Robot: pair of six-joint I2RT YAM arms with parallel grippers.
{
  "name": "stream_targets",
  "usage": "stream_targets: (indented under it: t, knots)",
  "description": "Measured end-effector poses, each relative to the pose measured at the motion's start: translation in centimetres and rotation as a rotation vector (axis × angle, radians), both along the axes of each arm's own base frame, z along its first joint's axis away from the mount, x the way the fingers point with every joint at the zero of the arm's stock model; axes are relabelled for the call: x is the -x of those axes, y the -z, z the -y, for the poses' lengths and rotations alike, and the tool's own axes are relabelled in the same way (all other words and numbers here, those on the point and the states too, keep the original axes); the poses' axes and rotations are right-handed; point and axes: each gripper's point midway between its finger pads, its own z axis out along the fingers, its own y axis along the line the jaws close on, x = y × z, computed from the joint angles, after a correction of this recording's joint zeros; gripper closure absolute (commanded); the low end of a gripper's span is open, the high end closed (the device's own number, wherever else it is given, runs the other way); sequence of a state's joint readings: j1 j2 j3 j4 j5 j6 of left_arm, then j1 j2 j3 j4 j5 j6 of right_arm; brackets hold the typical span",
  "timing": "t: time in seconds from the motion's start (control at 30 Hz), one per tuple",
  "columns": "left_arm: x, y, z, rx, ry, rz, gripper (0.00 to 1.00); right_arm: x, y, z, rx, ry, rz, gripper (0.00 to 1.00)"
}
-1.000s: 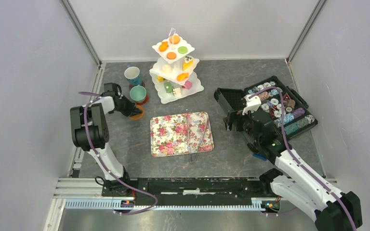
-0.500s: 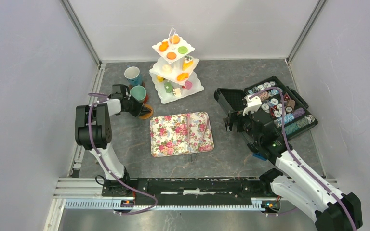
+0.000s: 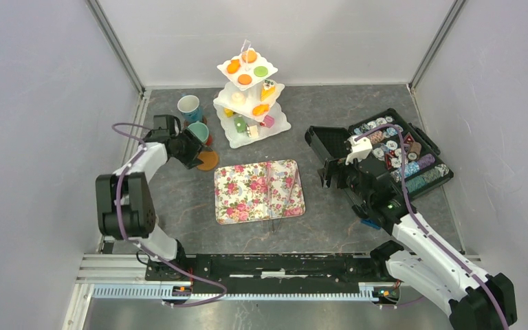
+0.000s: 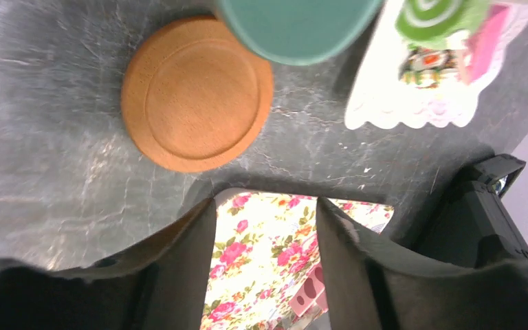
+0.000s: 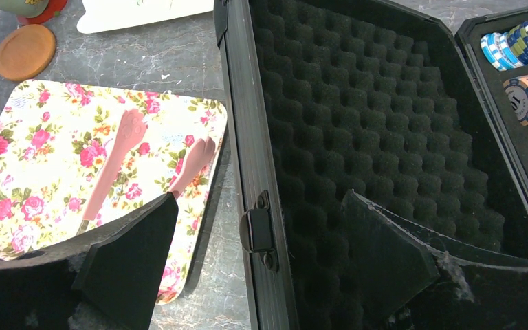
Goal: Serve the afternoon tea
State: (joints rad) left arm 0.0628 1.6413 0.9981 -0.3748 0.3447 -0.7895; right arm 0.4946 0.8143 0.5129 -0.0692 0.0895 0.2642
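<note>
A round orange saucer lies flat on the grey table, left of the floral tray. My left gripper hovers just over its near-left side, open, with nothing between the fingers. A teal cup stands right behind the saucer, and a second blue-teal cup further back. Toy cakes, orange and green, sit on the white three-tier stand. My right gripper is open astride the black case's lid edge, holding nothing.
The open black case with patterned discs takes up the right side. Pink tongs lie on the tray. Grey walls and metal rails enclose the table on three sides.
The left gripper slid the orange saucer a little to the right, then began to open. Its arm rose a little. The right arm has not moved.
</note>
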Motion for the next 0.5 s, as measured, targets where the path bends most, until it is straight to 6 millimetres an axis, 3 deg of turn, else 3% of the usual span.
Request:
stream_targets:
  t: [0.1, 0.2, 0.23, 0.37, 0.5]
  knots:
    - [0.2, -3.6, -1.1, -0.079, -0.011, 0.073, 0.28, 0.0, 0.1, -0.1, -0.001, -0.005, -0.005, 0.02]
    - [1.2, -7.0, -3.0, -0.182, -0.072, 0.121, 0.02, -0.1, 0.3, -0.3, -0.001, -0.010, -0.008, 0.02]
    - [1.9, -7.8, -3.9, -0.228, -0.108, 0.124, 0.00, -0.1, 0.4, -0.3, -0.001, -0.013, -0.010, 0.02]
    - [6.6, -9.0, -8.0, -0.367, -0.301, 0.073, 0.00, -0.1, 0.7, -0.7, -0.002, -0.027, -0.022, 0.02]
    - [12.5, -8.1, -12.5, -0.440, -0.525, -0.007, 0.00, -0.2, 0.9, -0.9, -0.001, -0.035, -0.029, 0.02]
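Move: The khaki mug, hidden under my arm just now, stands about 23 cm back and 14 cm to the left of my left hand, its middle about level with my fingers. The orange coaster lies some 4 cm ahead, 4 cm right and 5 cm below; the mint cup stands about 13 cm straight ahead. The flowered tray's middle is 10 cm back, 25 cm right. From my right hand the mug is roughly 63 cm left, 13 cm back and 11 cm lower. I lift my left hand, already free of the orange coaster, nearly straight up at first, then sweep it left and back about 12 cm each way towards the khaki mug, ending some 8 cm higher. Meanwhile I spread the half-open fingers fully, swing the hand roughly 30 degrees counter-clockwise and roll its left side up. ##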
